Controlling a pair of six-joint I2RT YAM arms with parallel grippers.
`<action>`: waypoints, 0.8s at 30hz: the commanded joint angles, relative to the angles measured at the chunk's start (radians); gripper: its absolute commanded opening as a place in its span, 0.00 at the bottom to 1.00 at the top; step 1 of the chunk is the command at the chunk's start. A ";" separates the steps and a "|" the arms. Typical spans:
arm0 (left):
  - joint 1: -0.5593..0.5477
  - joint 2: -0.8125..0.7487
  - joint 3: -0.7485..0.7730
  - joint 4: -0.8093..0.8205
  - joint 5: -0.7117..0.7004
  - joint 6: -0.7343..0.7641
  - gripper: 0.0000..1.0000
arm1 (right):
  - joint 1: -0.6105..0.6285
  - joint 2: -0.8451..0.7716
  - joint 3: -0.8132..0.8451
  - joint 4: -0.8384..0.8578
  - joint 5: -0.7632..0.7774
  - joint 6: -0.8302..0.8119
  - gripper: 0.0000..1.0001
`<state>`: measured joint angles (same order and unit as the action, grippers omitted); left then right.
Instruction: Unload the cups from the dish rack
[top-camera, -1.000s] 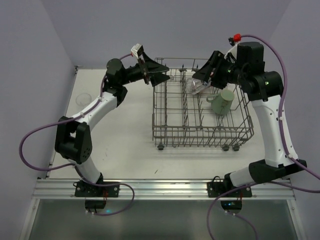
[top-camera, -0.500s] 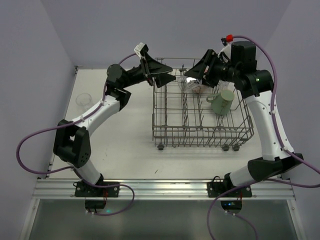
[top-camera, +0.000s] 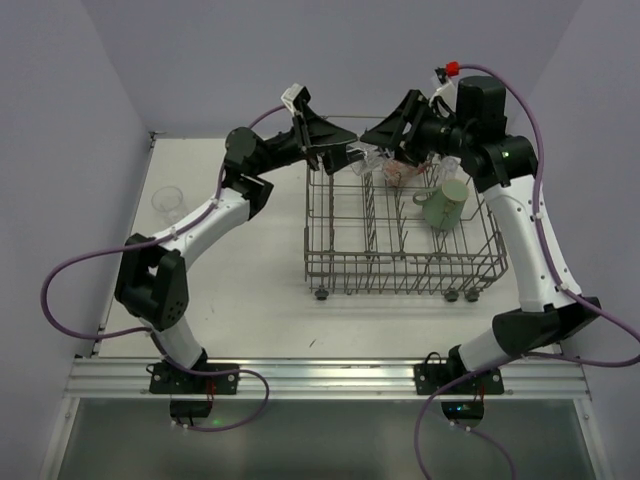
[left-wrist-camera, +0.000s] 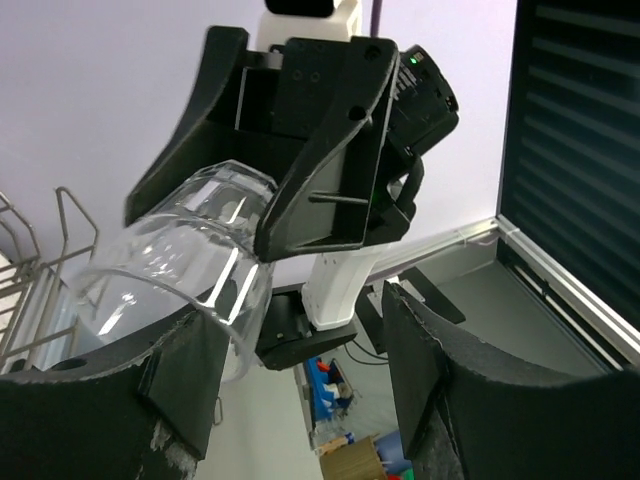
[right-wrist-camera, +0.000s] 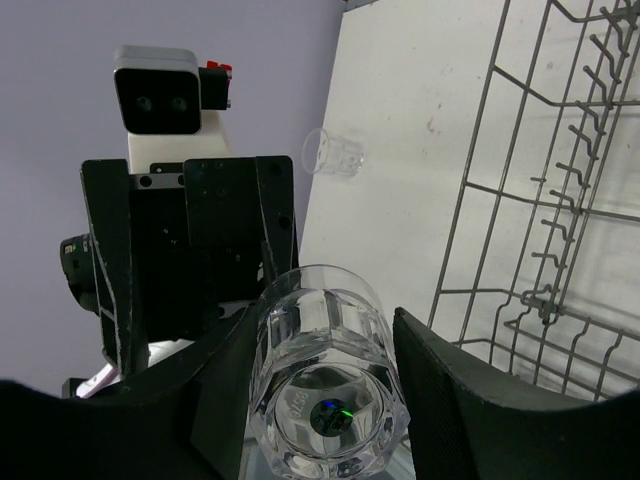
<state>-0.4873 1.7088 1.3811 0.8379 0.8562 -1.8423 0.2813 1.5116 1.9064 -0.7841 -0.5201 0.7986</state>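
My right gripper (top-camera: 378, 140) is shut on a clear glass tumbler (top-camera: 362, 157) and holds it on its side in the air above the back left corner of the dish rack (top-camera: 400, 264). In the right wrist view the tumbler (right-wrist-camera: 325, 370) sits between my fingers, base towards the camera. My left gripper (top-camera: 343, 152) is open right at the tumbler's mouth; in the left wrist view the rim (left-wrist-camera: 180, 275) is just above one finger (left-wrist-camera: 185, 395). A mint-green mug (top-camera: 445, 203) and a pink-red cup (top-camera: 397, 176) are in the rack.
Another clear tumbler (top-camera: 167, 200) stands on the white table at the far left; it also shows in the right wrist view (right-wrist-camera: 333, 152). The rack's upright tines (right-wrist-camera: 467, 185) fill the right of that view. Purple walls close the back and sides.
My right gripper has carried the tumbler a little to the left above the rack. My left gripper has moved right to meet it at the tumbler's mouth.
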 joint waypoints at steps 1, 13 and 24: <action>-0.026 0.050 0.071 0.136 -0.017 -0.093 0.64 | 0.010 0.016 -0.021 0.086 -0.066 0.027 0.00; -0.050 0.069 0.018 0.359 -0.072 -0.230 0.18 | 0.013 0.038 -0.035 0.134 -0.101 0.060 0.01; 0.028 -0.059 -0.114 0.227 -0.014 -0.129 0.00 | 0.007 0.039 0.012 0.034 -0.025 -0.007 0.88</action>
<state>-0.5087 1.7622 1.2930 1.0710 0.8040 -1.9797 0.2958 1.5475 1.8648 -0.6987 -0.5724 0.8375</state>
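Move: The right hand holds the clear glass cup near its base high over the rack, its mouth towards the left hand. The cup's middle is about 5 cm to the left hand's right, 1 cm back and 1 cm below, and some 3 cm left, 1 cm ahead and 1 cm below the right hand point. From the right hand, the pink cup is about 14 cm ahead, 12 right; the green cup 5 ahead, 20 right, both roughly 30 below. Rightward by barely 2 cm, the left hand's open fingers slide over the cup's rim and close to a narrow gap, pinching its wall with one finger inside, while the right hand eases forward and left about 2 cm, holding the base. The left then comes back left about 1 cm and sinks 1 cm, and the right opens at the end to let go. ##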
